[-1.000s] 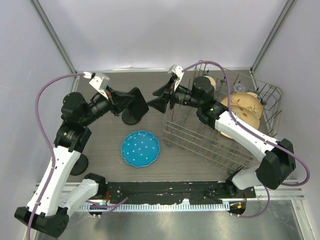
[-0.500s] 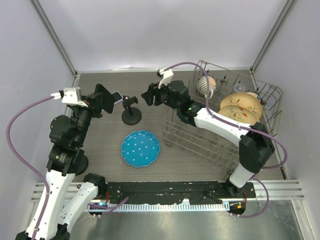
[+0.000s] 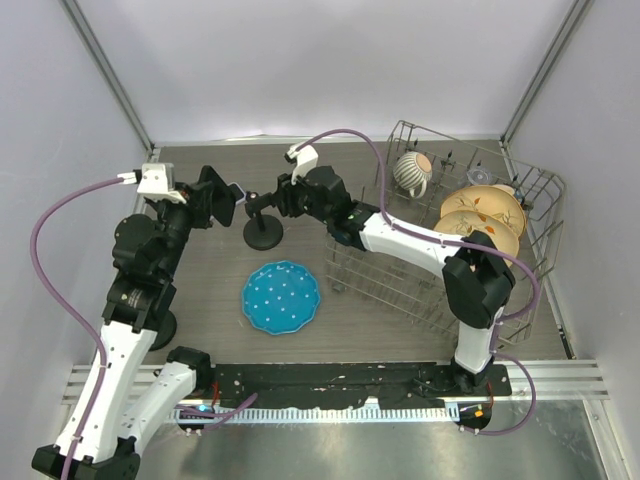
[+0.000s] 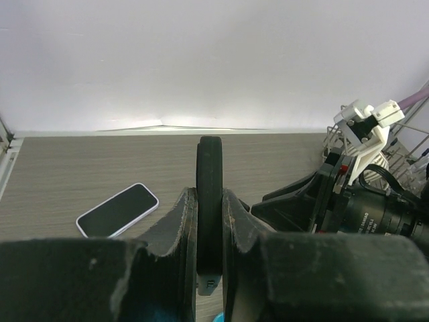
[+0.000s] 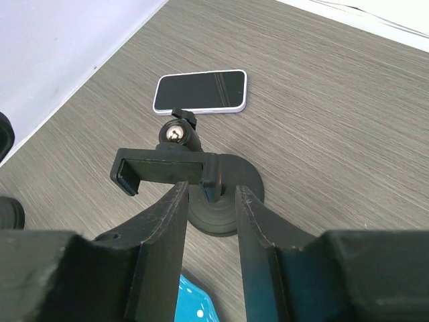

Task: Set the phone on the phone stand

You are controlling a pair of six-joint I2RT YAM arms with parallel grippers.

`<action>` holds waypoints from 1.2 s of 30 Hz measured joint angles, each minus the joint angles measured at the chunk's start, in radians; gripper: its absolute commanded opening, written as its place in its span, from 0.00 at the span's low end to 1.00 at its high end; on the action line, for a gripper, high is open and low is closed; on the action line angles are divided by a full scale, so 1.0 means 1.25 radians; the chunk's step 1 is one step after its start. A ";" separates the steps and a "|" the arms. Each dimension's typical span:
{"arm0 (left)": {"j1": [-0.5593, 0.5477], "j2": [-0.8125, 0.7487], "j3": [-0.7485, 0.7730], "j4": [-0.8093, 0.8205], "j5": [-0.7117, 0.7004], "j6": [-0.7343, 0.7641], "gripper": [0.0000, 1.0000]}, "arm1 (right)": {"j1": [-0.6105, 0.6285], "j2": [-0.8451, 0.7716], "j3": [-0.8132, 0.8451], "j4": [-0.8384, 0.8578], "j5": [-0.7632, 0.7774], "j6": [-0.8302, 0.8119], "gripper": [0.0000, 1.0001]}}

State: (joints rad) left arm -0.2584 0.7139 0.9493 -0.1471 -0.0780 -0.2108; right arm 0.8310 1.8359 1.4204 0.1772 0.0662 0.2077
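The phone [image 3: 235, 190] lies flat, screen up, on the wooden table behind and left of the black phone stand [image 3: 263, 236]. It also shows in the left wrist view [image 4: 117, 210] and the right wrist view [image 5: 201, 92]. My right gripper [image 5: 211, 191] is open. Its jaws straddle the right end of the stand's clamp bar [image 5: 164, 168] above the round base [image 5: 231, 201], with gaps on both sides. My left gripper [image 4: 209, 194] hovers left of the stand, nearly shut. A thin black bar [image 4: 209, 168] fills the slit between its jaws. I cannot tell what the bar belongs to.
A blue speckled plate [image 3: 280, 298] lies just in front of the stand. A wire dish rack [image 3: 400, 280] at the right holds a mug [image 3: 412, 172] and patterned plates [image 3: 480, 215]. Walls close the back and both sides.
My right gripper has moved down and slightly left to the stand's clamp. My left gripper pulled back left from the stand, then edged back toward it. The stand has not moved.
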 measured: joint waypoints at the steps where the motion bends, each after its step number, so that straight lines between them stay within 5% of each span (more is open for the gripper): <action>1: 0.000 0.002 0.000 0.000 0.002 -0.001 0.00 | 0.002 0.003 0.002 0.000 0.002 -0.002 0.39; 23: 0.003 0.006 0.000 0.001 0.041 -0.020 0.00 | 0.010 0.056 0.035 -0.013 -0.007 -0.035 0.32; 36: 0.004 0.045 0.000 0.001 0.093 -0.032 0.00 | 0.007 0.071 0.056 -0.011 -0.048 -0.075 0.01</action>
State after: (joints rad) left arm -0.2539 0.7704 0.9493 -0.1463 0.0387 -0.2512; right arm 0.8402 1.9251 1.4906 0.1638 0.0059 0.1135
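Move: The phone stand's clamp lies about 5 cm left of the right hand, level with it fore and aft, and roughly 3 cm lower; its near right end sits almost between the open fingers. The white phone is some 17 cm ahead and 18 cm left of that hand, the blue plate 17 cm back, straight below. From the left hand, still holding the black phone, the clamp is about 10 cm ahead, 8 cm right and 16 cm below; the white phone lies some 27 cm ahead and 6 cm left. The clamp's right end is taken between the right hand's fingers: that hand eases left and down, about 2 cm each way, then closes its half-open fingers until they pinch the end. The left hand keeps its grip on the black phone, barely stirring before it drifts some 2.5 cm right and a little down towards the clamp, turning slightly clockwise. ##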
